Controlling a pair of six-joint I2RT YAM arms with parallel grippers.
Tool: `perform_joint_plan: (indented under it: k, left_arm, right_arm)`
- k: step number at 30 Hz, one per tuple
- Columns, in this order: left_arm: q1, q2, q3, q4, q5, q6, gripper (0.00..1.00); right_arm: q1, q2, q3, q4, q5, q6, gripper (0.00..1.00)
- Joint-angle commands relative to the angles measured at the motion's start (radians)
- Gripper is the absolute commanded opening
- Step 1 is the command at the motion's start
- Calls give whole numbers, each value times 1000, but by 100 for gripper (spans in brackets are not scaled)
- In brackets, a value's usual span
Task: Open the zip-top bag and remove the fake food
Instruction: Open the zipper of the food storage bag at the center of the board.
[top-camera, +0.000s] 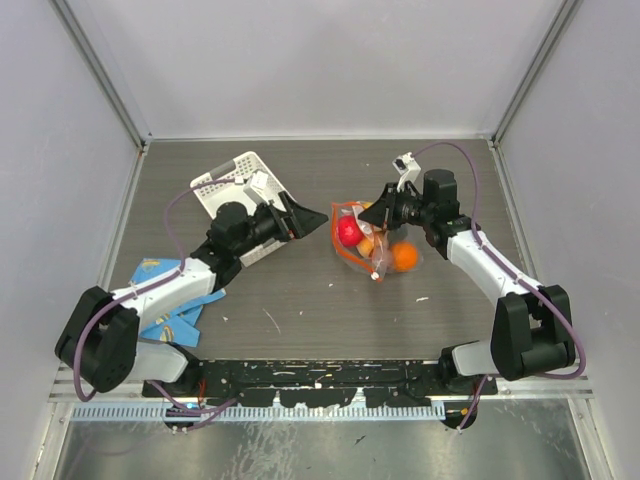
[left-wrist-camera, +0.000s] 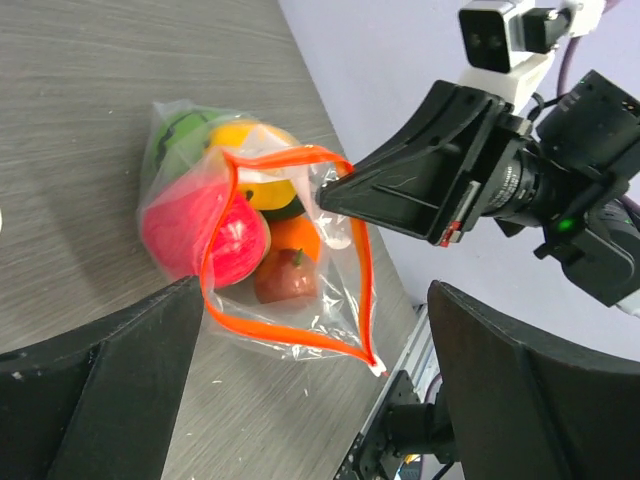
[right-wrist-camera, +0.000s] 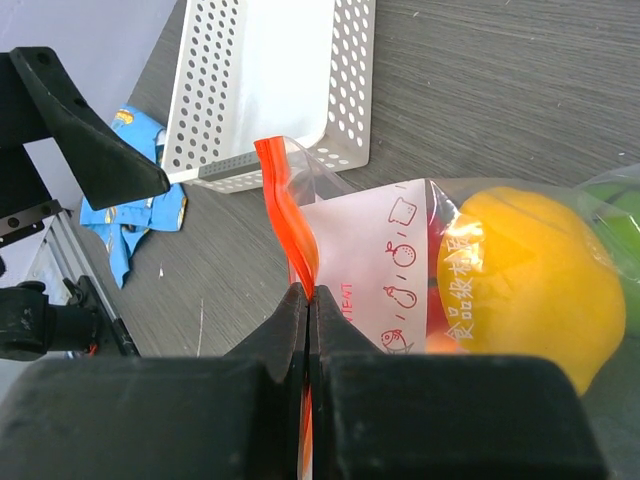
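Note:
The zip-top bag (top-camera: 368, 245) lies mid-table with its mouth pulled open; in the left wrist view its red-orange zip strip (left-wrist-camera: 285, 335) forms a loop. The fake food sits inside: a pink-red fruit (left-wrist-camera: 195, 235), a yellow one (left-wrist-camera: 255, 170), a green one (left-wrist-camera: 180, 128), an orange one (left-wrist-camera: 298, 235) and a brown one (left-wrist-camera: 285, 280). My right gripper (right-wrist-camera: 306, 300) is shut on the zip strip (right-wrist-camera: 285, 200) at the bag's upper rim. My left gripper (top-camera: 312, 219) stands wide open just left of the bag, apart from it, with nothing between its fingers (left-wrist-camera: 110, 400).
A white perforated basket (top-camera: 232, 183) stands at the back left, behind the left arm. A blue printed cloth (top-camera: 160, 300) lies by the left arm's base. Grey side walls close in the table on both sides.

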Motion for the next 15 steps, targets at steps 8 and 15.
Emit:
perform_joint_plan:
  k: [8,15]
  left_arm:
    - [-268,-53,51,-79,-239,441,93]
    - [-326,-98,-36,32,-293,588,93]
  right_arm:
    - [5,-14,40,17,-29,-33,1]
    - [7,-9,46,10,-39,-39,1]
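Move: The near edge of the bag's orange rim lies about 10 cm to the left hand's right, 5 cm back and 7 cm below; the rim's near corner with its white end is some 4 cm farther right. From the left hand the pink food is roughly 8 cm right, 2 cm ahead, 9 cm lower, and the orange ball about 20 cm right, 2 cm back, 12 cm lower. From the right fingers, the near rim edge is some 8 cm back, 1 cm left, 3 cm lower. Back and to its right, almost level, the left hand swings about 10 cm around the open mouth towards the near edge of the orange rim, fingers wide open all the way. Its wrist tips the fingers upward some 20 degrees while its left side rises, and swivels slightly clockwise. The right hand stays put, still pinching the far part of the rim. ##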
